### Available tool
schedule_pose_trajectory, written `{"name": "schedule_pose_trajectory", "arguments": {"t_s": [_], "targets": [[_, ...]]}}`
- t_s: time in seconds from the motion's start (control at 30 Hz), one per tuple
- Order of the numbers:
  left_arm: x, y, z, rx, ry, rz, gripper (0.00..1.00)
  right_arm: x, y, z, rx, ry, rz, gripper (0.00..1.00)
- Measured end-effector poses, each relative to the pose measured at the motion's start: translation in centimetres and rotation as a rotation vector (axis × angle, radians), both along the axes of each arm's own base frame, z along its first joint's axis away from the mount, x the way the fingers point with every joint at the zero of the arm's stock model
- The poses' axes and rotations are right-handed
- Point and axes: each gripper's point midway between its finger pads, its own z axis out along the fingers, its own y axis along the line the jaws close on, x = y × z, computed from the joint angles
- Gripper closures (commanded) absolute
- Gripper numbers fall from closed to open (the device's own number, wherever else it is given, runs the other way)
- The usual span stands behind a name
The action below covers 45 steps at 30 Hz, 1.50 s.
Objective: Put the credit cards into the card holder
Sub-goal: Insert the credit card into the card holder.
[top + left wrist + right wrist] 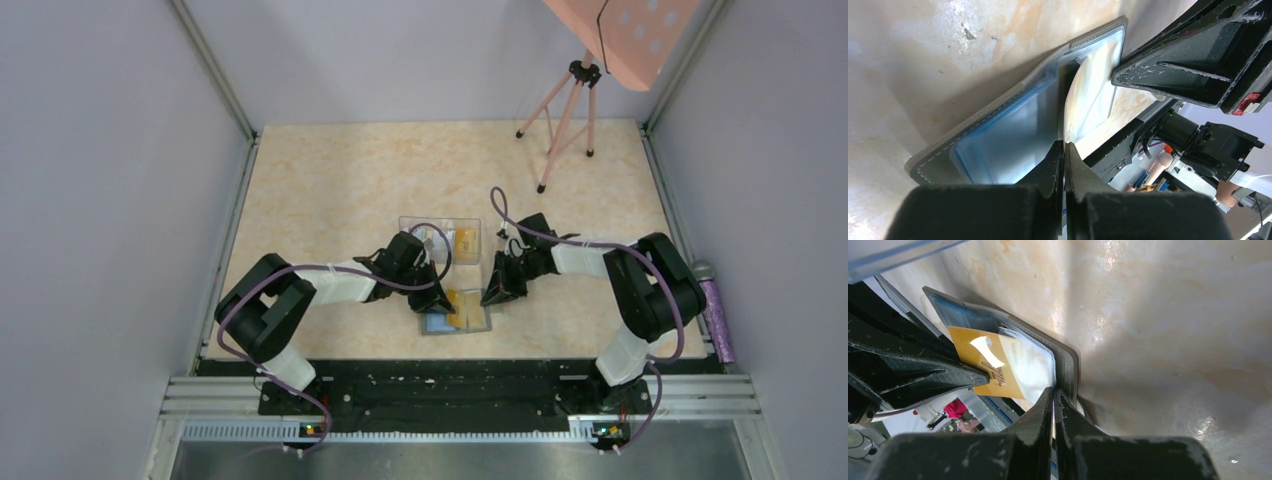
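The card holder [440,324] lies open and flat near the front edge, grey outside and light blue inside [998,135]. An orange credit card [466,308] rests slanted over its right half, one end at a clear pocket [979,362]. My left gripper [437,298] is shut on that card's near edge [1064,145]. My right gripper [493,297] is shut, its tips [1053,390] pressed against the holder's right rim [1068,365]. I cannot tell whether they pinch the clear pocket. The two grippers face each other across the holder.
A clear plastic box [440,238] with more orange cards [465,241] stands just behind the holder. A pink tripod [565,120] stands at the back right. A purple cylinder [718,318] lies against the right wall. Grey walls enclose the table.
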Motion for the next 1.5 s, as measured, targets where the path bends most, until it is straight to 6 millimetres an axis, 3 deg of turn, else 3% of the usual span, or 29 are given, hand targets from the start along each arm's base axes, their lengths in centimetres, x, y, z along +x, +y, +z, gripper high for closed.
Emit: {"name": "schedule_pose_trajectory", "arguments": {"t_s": [0.93, 1.2, 1.27, 1.5], "targets": [[0.6, 0.1, -0.1, 0.052, 0.004, 0.019, 1.0, -0.6, -0.3, 0.0, 0.011, -0.022, -0.025, 1.0], [0.3, -1.3, -0.4, 0.016, -0.012, -0.058, 1.0, -0.8, -0.4, 0.0, 0.013, -0.025, -0.026, 1.0], [0.1, -1.7, -0.5, 0.02, -0.015, -0.071, 0.95, -0.8, -0.4, 0.0, 0.012, -0.023, -0.026, 1.0], [0.1, -1.3, -0.7, 0.127, -0.039, -0.085, 0.58, -0.9, -0.4, 0.0, 0.013, -0.019, -0.025, 1.0]]}}
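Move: The pocket on the card holder's right half, where the orange-and-white card is going, is centred about 4 cm to the right of the left hand, level with it fore and aft and some 2 cm below. The holder's blue left half lies about 3 cm to the left of that hand and 2 cm lower; the clear card box about 14 cm ahead and 2 cm left. From the right hand, the pocket's middle is roughly 3 cm left and 2 cm back, at about its height. The card, still pinched by its orange end with its other end already in the pocket, first gets only a half-centimetre forward shift from the left hand, then a push of some 2 cm to the right and slightly down, deeper into the pocket. The left fingers then open about a quarter and ease back left a little. The right hand's shut fingertips stay on the holder's right edge, drifting back about 1 cm. ##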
